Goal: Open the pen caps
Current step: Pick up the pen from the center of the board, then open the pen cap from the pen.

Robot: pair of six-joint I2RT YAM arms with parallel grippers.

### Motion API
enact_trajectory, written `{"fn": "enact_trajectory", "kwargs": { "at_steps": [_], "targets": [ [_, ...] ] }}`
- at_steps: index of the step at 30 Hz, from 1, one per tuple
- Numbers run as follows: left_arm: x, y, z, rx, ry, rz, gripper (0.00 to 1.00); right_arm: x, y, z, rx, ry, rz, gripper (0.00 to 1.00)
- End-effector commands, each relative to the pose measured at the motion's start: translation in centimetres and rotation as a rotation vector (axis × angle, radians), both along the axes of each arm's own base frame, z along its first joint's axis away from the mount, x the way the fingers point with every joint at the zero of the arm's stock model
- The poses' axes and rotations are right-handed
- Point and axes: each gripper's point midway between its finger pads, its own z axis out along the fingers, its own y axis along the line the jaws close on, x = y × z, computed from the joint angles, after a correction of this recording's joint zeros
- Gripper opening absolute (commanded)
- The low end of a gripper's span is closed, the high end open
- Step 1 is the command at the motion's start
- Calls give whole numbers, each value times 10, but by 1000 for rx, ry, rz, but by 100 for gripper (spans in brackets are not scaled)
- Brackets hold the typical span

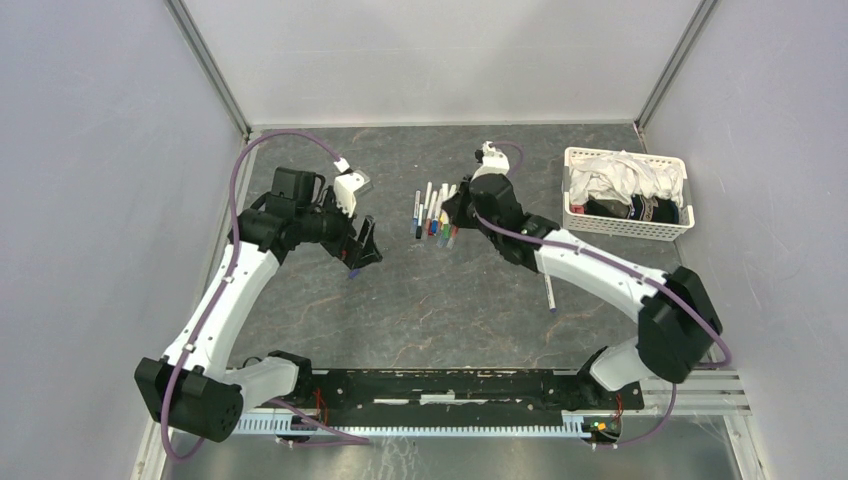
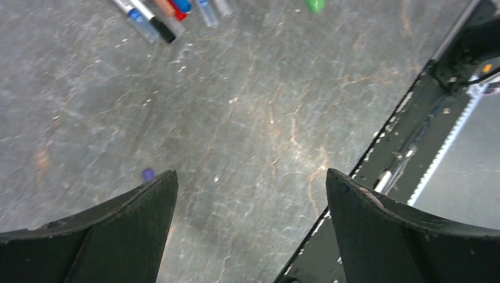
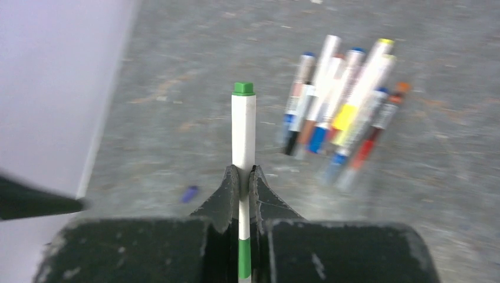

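Observation:
My right gripper (image 3: 244,171) is shut on a white pen (image 3: 243,127) with a green end (image 3: 243,88); the barrel stands out past the fingertips and a green band shows lower down between the jaws. The other pens (image 3: 342,112) lie bunched on the table just beyond; from above the same bunch of pens (image 1: 432,212) sits beside the right gripper (image 1: 455,205). A small purple cap (image 2: 147,174) lies loose by my left gripper (image 2: 252,177), which is wide open and holds nothing. In the top view the left gripper (image 1: 362,250) hovers left of the pens, the purple cap (image 1: 352,273) at its tip.
A white basket (image 1: 620,227) holding cloth and dark items stands at the back right. A single pen (image 1: 549,293) lies on the table under the right arm. The black base rail (image 1: 450,385) runs along the near edge.

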Motion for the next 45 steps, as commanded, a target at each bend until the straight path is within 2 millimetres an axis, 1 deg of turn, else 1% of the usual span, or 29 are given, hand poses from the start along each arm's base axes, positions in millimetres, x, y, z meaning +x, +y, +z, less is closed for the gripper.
{"fn": "enact_trajectory", "kwargs": {
  "at_steps": [1,3,5,10,12,16,19,21,23,25,27,31,34,35,36,37,39,40,41,42,43,44,45],
  "targets": [
    [-5,-29,20,-192,11,-78,100,-17,41,62,268,-121,35,0],
    [-9,-34,25,-225,0,-108,100,-28,57,74,316,-134,62,0],
    [-12,-37,32,-250,-20,-135,100,-38,69,85,371,-144,77,0],
    [-17,-44,34,-295,-4,-178,99,-57,88,105,465,-174,105,0],
    [-19,-46,33,-310,11,-189,96,-61,94,111,478,-183,117,0],
    [-19,-47,29,-314,27,-190,90,-67,102,109,484,-179,129,0],
    [-16,-47,27,-309,25,-186,79,-72,104,107,495,-175,135,0],
    [-15,-47,27,-305,18,-178,67,-74,104,104,495,-172,134,0],
    [-12,-46,28,-305,13,-162,60,-76,104,101,492,-170,131,0],
    [-10,-46,29,-305,2,-147,44,-78,103,96,489,-165,129,0],
    [-7,-44,32,-301,-22,-129,32,-81,104,93,485,-161,129,0],
    [-6,-43,31,-297,-34,-114,25,-87,105,87,479,-153,129,0],
    [-4,-41,24,-280,-31,-108,14,-89,105,86,474,-149,136,0],
    [-4,-39,21,-264,-39,-111,9,-90,104,87,472,-148,139,3],
    [-2,-37,18,-241,-54,-112,6,-91,103,88,463,-148,142,11],
    [-2,-34,15,-216,-69,-122,3,-91,101,89,445,-151,152,22],
    [-4,-27,8,-158,-104,-152,2,-89,99,87,409,-128,192,40],
    [-6,-24,2,-127,-122,-176,2,-84,95,88,403,-113,212,50],
    [-11,-20,-3,-99,-124,-196,2,-83,94,85,403,-78,258,60],
    [-13,-17,-7,-74,-143,-217,2,-78,89,84,406,-44,288,65],
    [-20,-13,-11,-53,-144,-240,2,-74,83,83,402,-16,321,68],
    [-25,-11,-13,-36,-156,-266,2,-76,80,82,383,-1,372,70],
    [-31,-9,-15,-19,-172,-296,2,-75,76,85,361,-3,410,72]
  ]
}}
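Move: About 9 cm ahead of the open left hand, 16 cm to its right and nearly level with it, the right hand already holds the green-capped pen. From the right hand, the left gripper is some 10 cm back, 16 cm left and 1 cm higher, while the row of pens lies on the board roughly 7 cm ahead, 1 cm left and 18 cm below. A loose blue cap lies about 7 cm ahead of the left hand, 4 cm left and 20 cm below. Carrying the pen left, up and back, about 10 cm to the left, the right hand rolls its left side up some 25 degrees and brings the green cap to the left gripper. The left hand comes about 4 cm right and slightly up and back, shuts its fingers on the cap, then eases down and a little left; last, the right fingers open off the pen. ##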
